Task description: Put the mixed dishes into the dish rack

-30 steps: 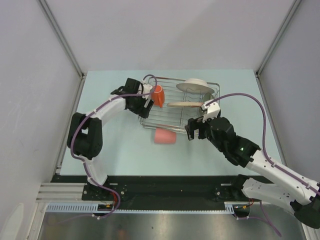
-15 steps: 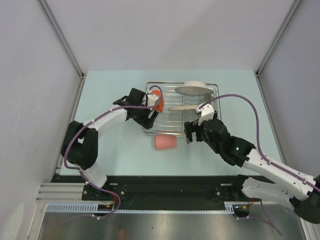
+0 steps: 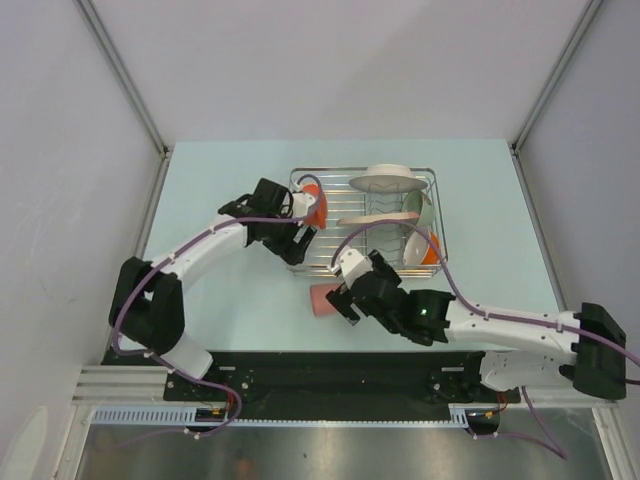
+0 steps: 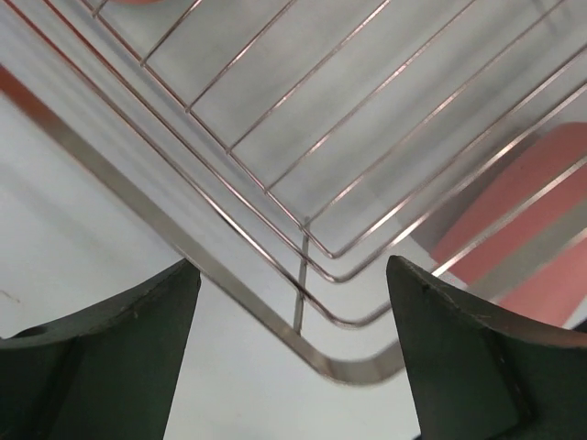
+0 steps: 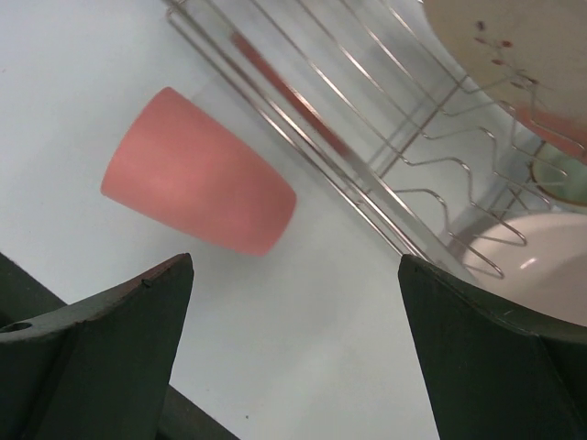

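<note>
The dish rack [image 3: 365, 225] stands mid-table holding an orange cup [image 3: 315, 205] at its left end, an upturned white bowl [image 3: 385, 181], a whitish plate [image 3: 385, 215], a pale green bowl [image 3: 426, 210] and an orange bowl with a white inside [image 3: 424, 250]. The pink tumbler [image 3: 322, 298] lies on its side on the table in front of the rack. My right gripper [image 3: 346, 300] is open just right of it, and in the right wrist view the tumbler [image 5: 197, 186] lies beyond the left finger. My left gripper [image 3: 300, 240] hangs open over the rack's front-left corner [image 4: 312, 275].
Grey walls stand along the table's left, right and far sides. The right arm lies low across the near right of the table. The black base rail [image 3: 300, 370] runs along the near edge.
My right arm has swung left and down to the tumbler, which now lies a little nearer the front. My left gripper has moved a little nearer the front with the rack's corner.
</note>
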Robot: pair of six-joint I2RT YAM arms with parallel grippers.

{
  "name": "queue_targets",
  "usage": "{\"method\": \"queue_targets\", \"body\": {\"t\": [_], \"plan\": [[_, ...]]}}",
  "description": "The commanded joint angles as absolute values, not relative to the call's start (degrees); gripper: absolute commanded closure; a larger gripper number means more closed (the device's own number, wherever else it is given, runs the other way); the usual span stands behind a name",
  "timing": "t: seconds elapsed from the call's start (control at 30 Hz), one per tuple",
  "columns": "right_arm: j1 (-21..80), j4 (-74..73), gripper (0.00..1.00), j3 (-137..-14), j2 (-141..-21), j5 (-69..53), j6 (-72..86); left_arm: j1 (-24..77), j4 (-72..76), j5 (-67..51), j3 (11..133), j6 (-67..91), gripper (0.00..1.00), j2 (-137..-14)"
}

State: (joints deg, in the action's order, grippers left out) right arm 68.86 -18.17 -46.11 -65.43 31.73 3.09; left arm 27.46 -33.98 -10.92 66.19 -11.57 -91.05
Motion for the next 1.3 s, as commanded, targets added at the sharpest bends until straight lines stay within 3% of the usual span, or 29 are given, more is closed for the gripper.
{"method": "queue_targets", "body": {"t": [0.0, 0.3, 0.63, 0.83, 1.1, 1.27], "plan": [[72.8, -13.0, 0.00, -50.5, -70.6, 35.2, 0.2, 27.3, -39.3, -12.5, 70.6, -11.6, 0.12, -84.2], [78.2, -10.3, 0.00, -59.7, -84.2, 33.5, -3.8, 19.3, -40.3, -13.4, 71.3, -11.7, 0.11, -76.4], [76.7, -16.4, 0.04, -65.1, -97.8, 35.0, -1.7, 15.6, -38.1, -14.7, 66.9, -12.7, 0.11, -70.1], [75.7, -18.5, 0.19, -65.1, -103.0, 44.0, -0.3, 14.7, -37.8, -15.3, 66.5, -13.4, 0.11, -70.0], [76.3, -23.5, 0.34, -64.6, -100.8, 46.1, 4.6, 14.1, -37.4, -16.0, 66.8, -13.9, 0.11, -71.3], [78.0, -28.7, 0.52, -64.6, -98.6, 46.1, 8.8, 14.1, -37.4, -16.5, 67.0, -14.0, 0.11, -71.6]]}}
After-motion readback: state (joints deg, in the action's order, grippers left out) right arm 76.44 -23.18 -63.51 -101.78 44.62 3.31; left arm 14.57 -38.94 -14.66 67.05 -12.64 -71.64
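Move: The pink cup lies on its side on the table about 9 cm to the right hand's left, nearly level with it fore and aft and some 11 cm below. The dish rack's middle is roughly 18 cm ahead of that hand, neither left nor right; the orange mug inside it stands about 23 cm ahead and 13 cm left. From the left hand, the same cup lies some 9 cm right, 7 cm back and 6 cm below. Right fingers come onto the fallen cup, one reaching into its open mouth and the other outside its wall: the hand sweeps about 12 cm left, sinks roughly 9 cm while swinging back right, then draws farther right as the fingers close partway, the wrist rolling some 25 degrees. The left hand, still open, rises 11 cm off the rack's near left corner and shifts 7 cm left. ##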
